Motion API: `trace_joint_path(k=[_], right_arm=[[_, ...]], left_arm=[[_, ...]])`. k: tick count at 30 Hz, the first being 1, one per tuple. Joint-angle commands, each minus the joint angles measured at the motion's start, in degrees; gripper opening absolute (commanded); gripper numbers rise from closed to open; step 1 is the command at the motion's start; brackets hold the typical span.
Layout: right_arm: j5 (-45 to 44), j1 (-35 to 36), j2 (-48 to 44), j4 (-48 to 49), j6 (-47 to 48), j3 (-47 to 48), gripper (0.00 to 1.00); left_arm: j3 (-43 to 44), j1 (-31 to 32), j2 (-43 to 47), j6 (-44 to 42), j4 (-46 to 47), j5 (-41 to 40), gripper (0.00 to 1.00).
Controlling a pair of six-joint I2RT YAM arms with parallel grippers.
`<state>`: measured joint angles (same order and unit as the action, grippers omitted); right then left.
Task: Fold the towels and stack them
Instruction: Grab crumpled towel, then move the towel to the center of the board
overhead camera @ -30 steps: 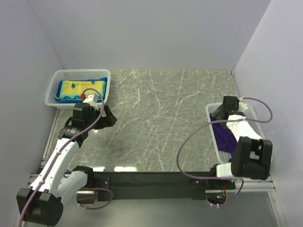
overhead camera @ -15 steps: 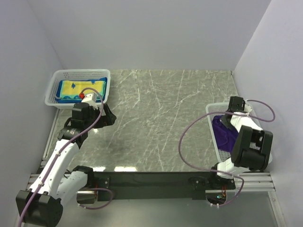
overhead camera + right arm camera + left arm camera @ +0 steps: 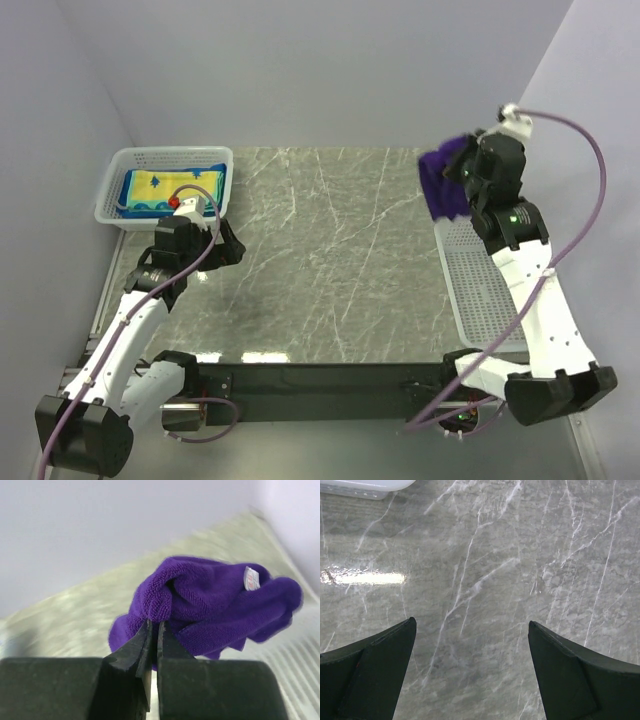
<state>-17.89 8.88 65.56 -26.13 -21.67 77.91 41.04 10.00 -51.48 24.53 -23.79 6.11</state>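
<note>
A purple towel (image 3: 441, 184) hangs bunched in the air above the far end of the right basket (image 3: 490, 290), pinched at a fold by my right gripper (image 3: 462, 172), which is shut on it. In the right wrist view the purple towel (image 3: 210, 605) bulges past my closed right gripper (image 3: 154, 625), a white tag showing on it. A yellow towel with a blue border (image 3: 170, 190) lies in the left basket (image 3: 165, 157). My left gripper (image 3: 228, 248) hovers low over the marble table beside that basket, open and holding nothing; in the left wrist view my left gripper (image 3: 471, 626) frames bare marble.
The right white mesh basket shows its bare floor along the table's right edge. The left basket stands at the far left corner. Grey walls close in on three sides. A purple cable (image 3: 590, 160) loops from the right wrist.
The right gripper closed on the purple towel in the right basket and lifted it up and toward the far end. The left arm stayed where it was.
</note>
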Motion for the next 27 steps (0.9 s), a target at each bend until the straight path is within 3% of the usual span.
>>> trace_joint_path(k=[1,4,7,14,17,18,21,27], right_arm=[[4.78,7.8,3.07,1.34,6.81,9.79,0.0],[7.86,14.56,6.24,1.96,9.27,15.16,0.0],[7.96,20.63,7.65,3.27,10.24,13.77,0.0],[14.8,29.24,1.69,10.13,2.53,-12.75,0.07],[19.36,34.33,0.01,9.44,0.76,-24.1,0.28],[20.17,35.92,-0.17,6.73,0.58,-27.34,0.4],[14.33,42.6,-1.31,0.06,0.32,-30.87,0.58],[4.36,40.79,-5.97,-0.51,-0.3,-33.7,0.65]], left_arm=[[1.24,0.2,-0.02,-0.36,1.64,-1.01,0.99],[1.24,0.11,-0.19,-0.36,1.56,-1.54,0.99],[1.24,0.11,-0.11,-0.28,1.64,-1.71,0.99],[0.8,0.11,-0.55,-0.1,1.82,-1.01,0.99],[0.71,0.19,-0.98,0.16,2.08,0.04,0.99],[0.71,0.2,-1.6,0.25,2.08,0.3,0.99],[0.89,0.2,-3.52,1.65,2.0,1.62,1.0],[0.71,3.26,-9.32,9.65,2.16,1.98,0.97]])
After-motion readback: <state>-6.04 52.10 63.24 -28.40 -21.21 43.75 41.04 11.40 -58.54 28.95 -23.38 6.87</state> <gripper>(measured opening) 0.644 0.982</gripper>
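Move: The right hand holds the purple towel high up; the clear mid-table where it goes lies about 17 cm back, 29 cm left and 36 cm below. The emptied right basket's middle is some 17 cm back and 14 cm right of this hand, the left basket about 4 cm ahead and 65 cm left, both some 33 cm below. From the empty left hand, that mid-table spot is roughly 8 cm back, 17 cm right, 16 cm down. Right hand swings the purple towel left about 20 cm, then down and back, opening; left hand sinks slightly. ##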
